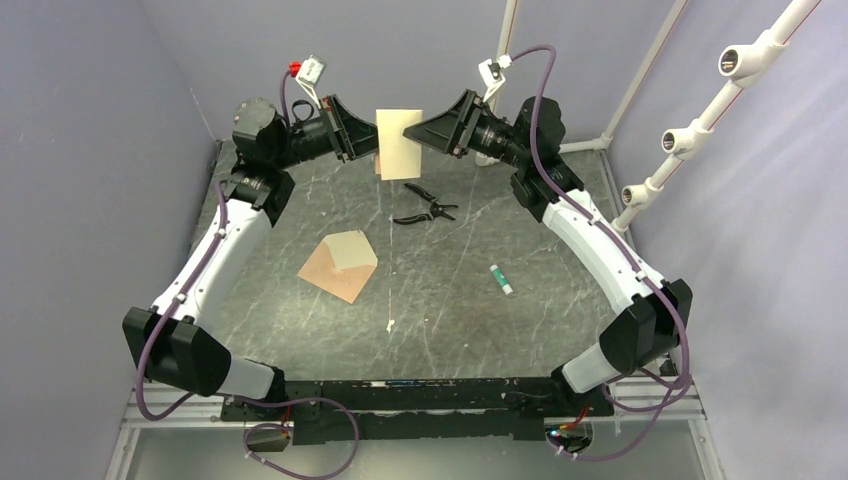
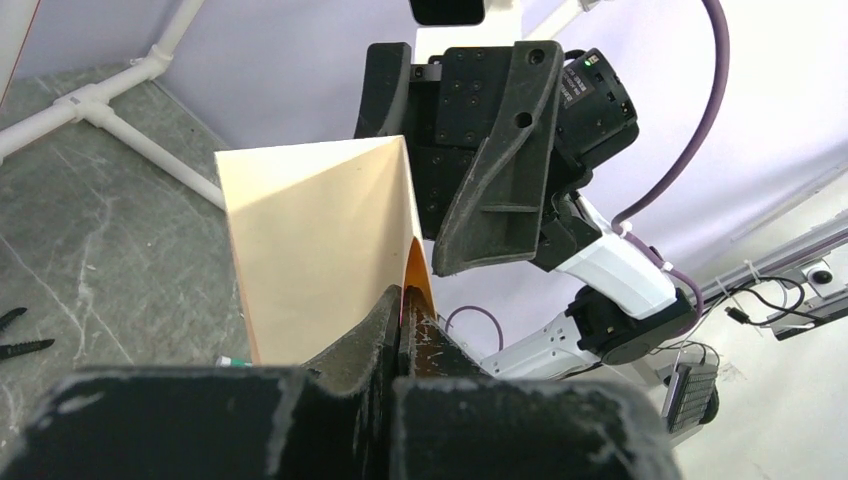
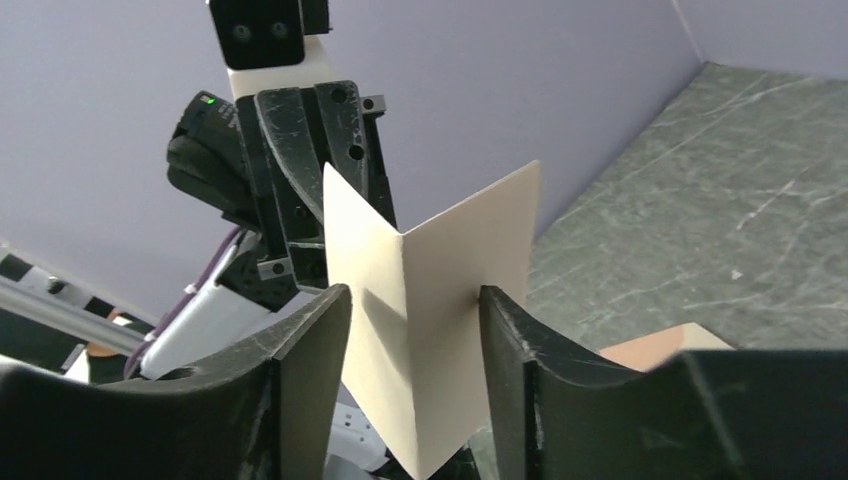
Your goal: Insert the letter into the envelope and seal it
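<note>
The letter point(image 1: 398, 143) is a cream sheet bent into a V, held upright in the air at the back of the table between both arms. My left gripper point(image 1: 372, 142) is shut on one edge of it; the left wrist view shows the jaws point(image 2: 403, 300) pinched tight on the letter point(image 2: 320, 240). My right gripper point(image 1: 412, 130) straddles the fold from the other side. Its jaws point(image 3: 415, 300) stand apart around the letter point(image 3: 440, 270), one finger point(image 3: 505, 330) touching the sheet, the other clear of it. The envelope point(image 1: 338, 268) lies flat mid-table, salmon-brown with a pale cream part uppermost.
Black pliers point(image 1: 428, 207) lie below the raised letter. A small glue stick point(image 1: 502, 279) with a green end lies right of centre. A tiny white scrap point(image 1: 389, 325) sits near the front. White pipe framing point(image 1: 700, 120) rises at the back right.
</note>
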Action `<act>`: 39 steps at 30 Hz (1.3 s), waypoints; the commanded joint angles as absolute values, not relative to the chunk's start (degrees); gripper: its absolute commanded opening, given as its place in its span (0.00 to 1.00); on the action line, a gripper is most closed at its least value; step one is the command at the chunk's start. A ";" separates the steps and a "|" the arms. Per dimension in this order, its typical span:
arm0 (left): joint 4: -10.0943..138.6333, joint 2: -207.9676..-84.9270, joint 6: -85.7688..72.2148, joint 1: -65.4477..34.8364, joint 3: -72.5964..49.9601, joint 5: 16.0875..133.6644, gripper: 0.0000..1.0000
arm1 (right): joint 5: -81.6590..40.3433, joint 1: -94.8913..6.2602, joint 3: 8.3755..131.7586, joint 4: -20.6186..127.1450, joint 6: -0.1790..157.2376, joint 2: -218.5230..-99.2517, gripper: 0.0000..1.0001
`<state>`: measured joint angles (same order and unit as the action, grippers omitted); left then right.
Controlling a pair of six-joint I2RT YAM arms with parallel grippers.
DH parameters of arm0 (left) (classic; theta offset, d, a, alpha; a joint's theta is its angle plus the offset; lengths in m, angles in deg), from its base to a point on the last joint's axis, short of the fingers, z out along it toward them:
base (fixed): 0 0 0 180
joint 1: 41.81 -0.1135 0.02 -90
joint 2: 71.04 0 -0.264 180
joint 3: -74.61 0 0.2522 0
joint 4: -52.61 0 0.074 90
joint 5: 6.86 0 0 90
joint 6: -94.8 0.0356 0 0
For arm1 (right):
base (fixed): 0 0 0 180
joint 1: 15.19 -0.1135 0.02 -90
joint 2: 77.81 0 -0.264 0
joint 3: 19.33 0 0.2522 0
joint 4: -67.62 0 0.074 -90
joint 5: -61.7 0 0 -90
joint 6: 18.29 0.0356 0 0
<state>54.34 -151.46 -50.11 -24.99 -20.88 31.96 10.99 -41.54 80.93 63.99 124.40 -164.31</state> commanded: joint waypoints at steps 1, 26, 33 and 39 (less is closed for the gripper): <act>51.18 -150.63 -50.47 -24.94 -21.14 30.88 0.03 | 12.90 -41.70 79.85 73.55 129.55 -163.56 0.50; 70.89 -139.96 -34.69 -25.02 -21.07 39.35 0.62 | -3.08 -41.64 72.70 89.05 126.91 -156.82 0.00; 51.93 -139.48 -44.06 -24.94 -15.13 39.63 0.93 | -3.71 -41.88 77.81 97.72 133.32 -160.79 0.00; 41.87 -145.00 -52.29 -23.89 -16.99 38.22 0.93 | -3.42 -43.56 79.06 100.59 136.65 -162.19 0.00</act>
<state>53.20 -141.96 -45.11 -24.66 -15.05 38.63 -2.78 -42.26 76.21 94.76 133.86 -161.77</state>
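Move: The letter, folded into an open V, is still pinched in my left fingers, its middle about 3 cm to their right and roughly level. For my right hand that middle lies some 2 cm left and 1 cm back, already between its half-open fingers. Well below the right hand, roughly 43 cm down, lie the envelope, about 9 cm back and 16 cm left, and the pliers, some 6 cm ahead and 3 cm right. I close my right fingers on the folded letter, pinching its two leaves together, while my left hand holds still; then I spread the left fingers wide, letting go and drawing back about 4 cm and a little left and up. Keeping its grip, my right hand lifts the letter some 10 cm and drifts right, away from the left hand, its fingertips tilting upward by about 20 degrees. ##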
